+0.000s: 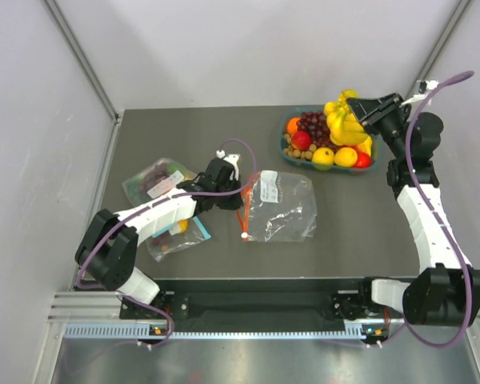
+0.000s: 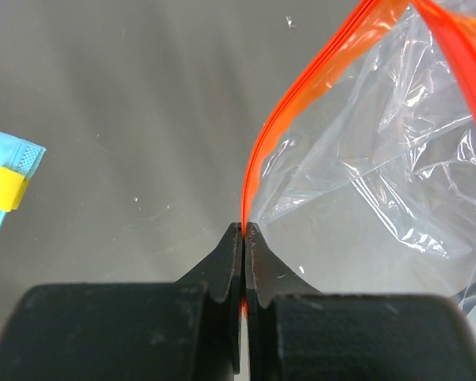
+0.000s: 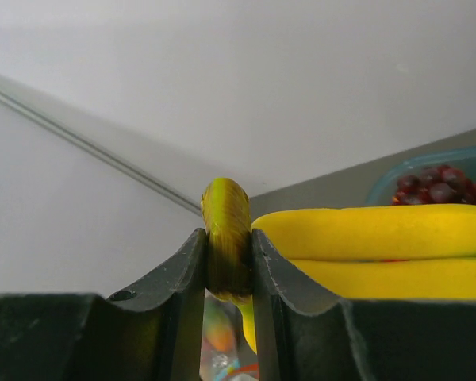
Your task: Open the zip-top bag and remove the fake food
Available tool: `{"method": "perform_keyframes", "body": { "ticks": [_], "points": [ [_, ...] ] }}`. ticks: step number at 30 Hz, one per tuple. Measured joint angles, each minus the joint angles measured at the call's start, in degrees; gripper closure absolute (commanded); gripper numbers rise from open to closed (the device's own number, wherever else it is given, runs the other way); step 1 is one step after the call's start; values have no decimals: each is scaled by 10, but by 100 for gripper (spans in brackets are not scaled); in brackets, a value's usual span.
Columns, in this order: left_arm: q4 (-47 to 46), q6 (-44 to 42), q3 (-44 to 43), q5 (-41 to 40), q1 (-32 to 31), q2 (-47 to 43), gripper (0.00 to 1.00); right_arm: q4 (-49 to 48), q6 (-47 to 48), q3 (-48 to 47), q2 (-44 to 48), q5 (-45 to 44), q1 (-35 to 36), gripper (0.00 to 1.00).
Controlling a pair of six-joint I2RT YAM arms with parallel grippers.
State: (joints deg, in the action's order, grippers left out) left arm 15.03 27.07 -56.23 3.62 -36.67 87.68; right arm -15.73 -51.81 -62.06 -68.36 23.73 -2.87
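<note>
The clear zip-top bag [image 1: 280, 210] lies flat mid-table with its white label [image 1: 269, 190] up; nothing shows inside it. My left gripper [image 1: 242, 194] is shut on its red-orange zip strip [image 2: 301, 87], and in the left wrist view the jaws [image 2: 244, 230] pinch the strip partway along while the bag's mouth [image 2: 397, 143] gapes to the right. My right gripper [image 1: 355, 108] is shut on the green stem [image 3: 226, 238] of the yellow banana bunch [image 1: 346, 126], held over the teal tray [image 1: 288, 152]. The bananas [image 3: 381, 238] stick out rightward in the right wrist view. Purple grapes [image 1: 314, 124] and a lemon [image 1: 323, 157] lie in the tray.
Two other clear bags with fruit inside lie at the left, one [image 1: 154, 181] beside my left arm and one with a teal-blue strip [image 1: 194, 234] partly under it; that strip's end [image 2: 8, 178] shows in the left wrist view. White walls enclose the table.
</note>
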Motion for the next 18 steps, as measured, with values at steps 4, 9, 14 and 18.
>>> {"method": "perform_keyframes", "body": {
  "ticks": [4,9,14,18],
  "points": [
    [1,-3,0,0,3,0,100,27,53,0,-37,1,-7,100],
    [3,-9,5,1,7,0,100,47,94,-8,-79,5,-13,100],
    [9,-13,17,5,11,0,100,43,108,-21,-115,25,-14,100],
    [13,-15,18,9,13,0,100,42,108,-21,-133,38,-14,100]
  ]
}}
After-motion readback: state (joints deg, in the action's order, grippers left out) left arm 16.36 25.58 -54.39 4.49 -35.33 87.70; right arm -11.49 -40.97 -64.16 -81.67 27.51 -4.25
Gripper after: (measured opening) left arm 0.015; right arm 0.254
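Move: The fruit basket I am bringing the bananas to has its middle roughly 22 cm ahead of my right hand, 4 cm to the right and some 35 cm below. From this same hand, the grapes lie 26 cm ahead and 3 cm left, the red apple 20 cm ahead and 8 cm left, and the near yellow lemon 13 cm ahead and 1 cm right, all well below. From my left hand, the basket is about 33 cm ahead, 30 cm right, a little lower. Still pinching the bananas by their stem end, my right hand sinks about 10 cm and reaches some 5 cm forward, down towards the fruit basket, slowing as it goes. The wrist tips about 10 degrees nose-down and its left side dips as much. My left hand keeps its pinch on the empty bag's orange zip edge, easing a couple of centimetres left and down. ##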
